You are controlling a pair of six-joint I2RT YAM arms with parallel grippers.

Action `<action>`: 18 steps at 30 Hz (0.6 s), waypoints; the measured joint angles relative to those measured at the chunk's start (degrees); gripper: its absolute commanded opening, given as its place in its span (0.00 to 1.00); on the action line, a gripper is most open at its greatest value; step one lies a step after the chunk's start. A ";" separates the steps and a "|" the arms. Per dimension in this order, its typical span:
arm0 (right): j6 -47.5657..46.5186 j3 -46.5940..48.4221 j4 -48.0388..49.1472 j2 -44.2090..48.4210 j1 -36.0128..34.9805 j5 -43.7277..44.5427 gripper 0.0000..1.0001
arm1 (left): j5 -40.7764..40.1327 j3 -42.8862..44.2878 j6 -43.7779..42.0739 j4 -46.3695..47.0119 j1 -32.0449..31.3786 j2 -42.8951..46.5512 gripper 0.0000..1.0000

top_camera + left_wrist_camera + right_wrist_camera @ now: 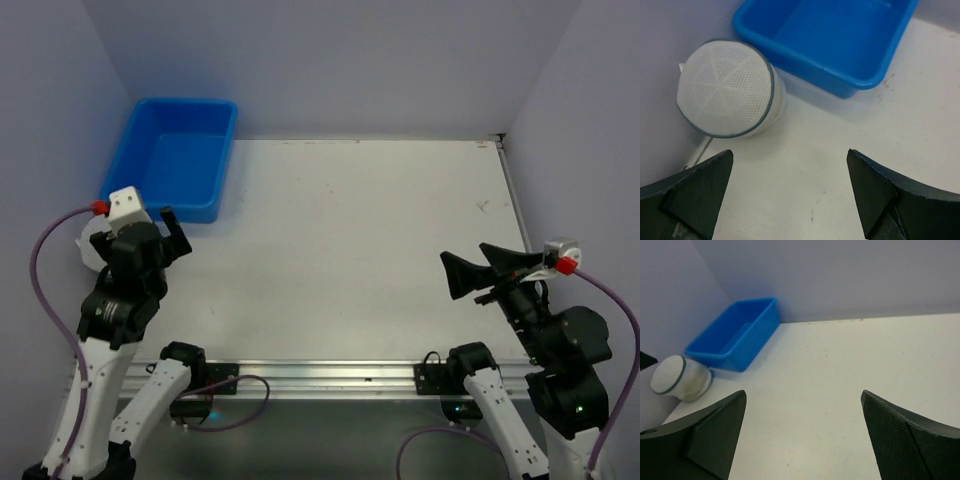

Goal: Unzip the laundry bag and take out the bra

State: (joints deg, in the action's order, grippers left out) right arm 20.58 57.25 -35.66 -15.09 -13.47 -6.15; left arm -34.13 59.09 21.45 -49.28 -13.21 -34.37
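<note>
The laundry bag (727, 87) is a small round drum of white mesh lying on its side at the table's far-left edge, against the wall. A dark zip line runs round its circular flap, which faces my left wrist camera. It also shows small in the right wrist view, laundry bag (677, 377). From above, the left arm covers most of the laundry bag (88, 248). The bra is hidden. My left gripper (790, 152) hangs open just short of the bag, holding nothing. My right gripper (463, 255) is open and empty at the right side, pointing left.
A blue plastic tub (215, 205) stands in the back-left corner, just behind the bag, its inside bare (840, 85). Purple walls close the table on the left, back and right. A metal rail (330, 372) runs along the near edge.
</note>
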 measured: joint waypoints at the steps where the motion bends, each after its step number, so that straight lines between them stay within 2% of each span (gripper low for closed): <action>1: 0.28 -0.61 -0.07 -0.48 0.00 -0.76 0.99 | -1.60 -0.11 -0.04 0.15 0.00 -3.48 1.00; 8: 1.84 -5.60 -0.85 -1.25 0.00 -5.42 0.99 | -13.16 -0.59 -2.69 2.80 1.60 -25.35 1.00; 17: 2.14 -9.20 0.02 -0.68 -0.02 -9.53 0.99 | -17.86 0.39 -5.57 11.21 12.72 -45.42 1.00; 18: 2.16 -9.57 0.13 -0.52 -0.02 -9.90 0.99 | -18.08 1.09 -5.70 11.76 13.70 -47.63 0.97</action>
State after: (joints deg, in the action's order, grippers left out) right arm 22.74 47.68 -35.53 -15.62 -13.50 -16.05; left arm -52.21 60.18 15.75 -37.52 0.49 -82.00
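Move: From the left gripper, the laundry bag lies about 10 cm ahead, some 17 cm to the left and roughly 21 cm below. The blue bin's middle is about 34 cm ahead and 5 cm left of that gripper, also well below. From the right gripper, the laundry bag is far off, roughly 60 cm to the left, some 18 cm ahead and 30 cm lower. Bring the left gripper down about 13 cm towards the laundry bag, going forward as well and swinging increasingly left; tip the open fingers some 35 degrees further down while turning them counter-clockwise. Meanwhile lower the right gripper about 7 cm, easing slightly left and tipping down a little, fingers open. ##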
